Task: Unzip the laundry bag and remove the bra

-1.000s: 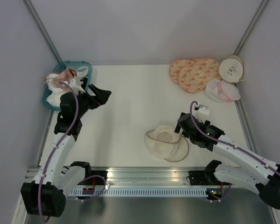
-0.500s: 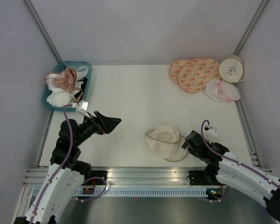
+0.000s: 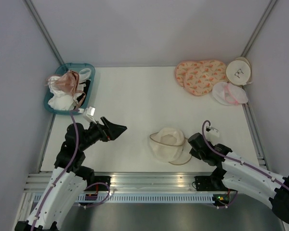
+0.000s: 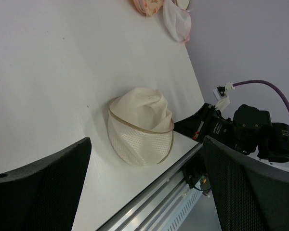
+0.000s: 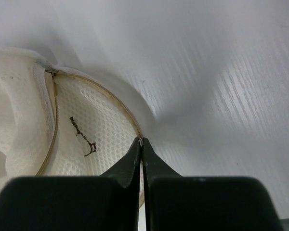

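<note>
The laundry bag lies unzipped and crumpled near the table's front edge, a cream mesh shell with a tan zipper rim; it also shows in the left wrist view. My right gripper is at the bag's right side, shut, with its tips meeting right at the zipper rim; whether any mesh is pinched between them does not show. The bra, pinkish-beige, lies on top of white garments in the teal basket. My left gripper hovers open and empty left of the bag, pointing at it.
The teal basket stands at the back left. At the back right lie a peach patterned pad, a white-and-pink mesh pouch and another round cream bag leaning on the wall. A metal rail runs along the near edge.
My left arm pulled back from the basket towards the near side, leaving the bra there. My right arm drew back to the bag's right rim and its jaws shut.
</note>
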You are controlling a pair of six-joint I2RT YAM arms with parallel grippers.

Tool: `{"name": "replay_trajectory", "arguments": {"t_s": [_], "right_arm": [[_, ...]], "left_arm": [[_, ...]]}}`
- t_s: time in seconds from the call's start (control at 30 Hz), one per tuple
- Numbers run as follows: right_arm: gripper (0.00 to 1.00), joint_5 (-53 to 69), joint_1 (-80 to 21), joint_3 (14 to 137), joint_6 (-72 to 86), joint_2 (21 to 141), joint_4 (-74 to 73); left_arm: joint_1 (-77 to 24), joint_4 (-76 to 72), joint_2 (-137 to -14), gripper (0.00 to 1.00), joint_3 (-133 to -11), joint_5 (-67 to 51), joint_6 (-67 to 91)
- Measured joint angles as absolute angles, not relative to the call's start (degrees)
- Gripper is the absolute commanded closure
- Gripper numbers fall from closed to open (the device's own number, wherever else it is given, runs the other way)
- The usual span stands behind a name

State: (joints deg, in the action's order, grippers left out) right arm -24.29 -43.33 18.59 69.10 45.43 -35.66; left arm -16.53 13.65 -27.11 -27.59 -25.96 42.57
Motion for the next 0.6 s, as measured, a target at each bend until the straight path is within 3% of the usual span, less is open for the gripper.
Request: {"name": "replay_trajectory", "arguments": {"t_s": [0.3,0.6], "right_arm": [[1.0,-29.1,-44.3,42.3,54.5,57.5,-39.1],[1.0,-40.2,-54.8,63.4,43.2,71.6,-49.5]], "left_arm": [[-16.6,13.6,-28.8,0.0,-26.6,-28.4,42.6],[-17.1,13.4,-28.9,0.0,-25.6,-31.2,43.4]]}}
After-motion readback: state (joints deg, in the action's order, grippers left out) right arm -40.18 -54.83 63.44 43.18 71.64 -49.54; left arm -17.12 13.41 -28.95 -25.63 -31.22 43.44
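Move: The right fingers are already shut on the zipper edge at the laundry bag's right side; the bag's middle lies about 11 cm to their left and 4 cm ahead, nearly level in height. The white-pink mesh pouch is some 30 cm ahead and 21 cm right, the patterned pads about 40 cm ahead and 7 cm right. From the left hand, the bag is about 18 cm right, neither ahead nor back, and 19 cm lower. Still pinching the zipper edge of the laundry bag, the right hand pulls fast up off the table, about 16 cm, going some 8 cm forward early on and 8 cm left throughout, over towards the left hand. Its wrist turns counter-clockwise and rolls left side down, about 35 degrees in all. The open, empty left hand sinks a couple of centimetres, easing slightly back and right. ##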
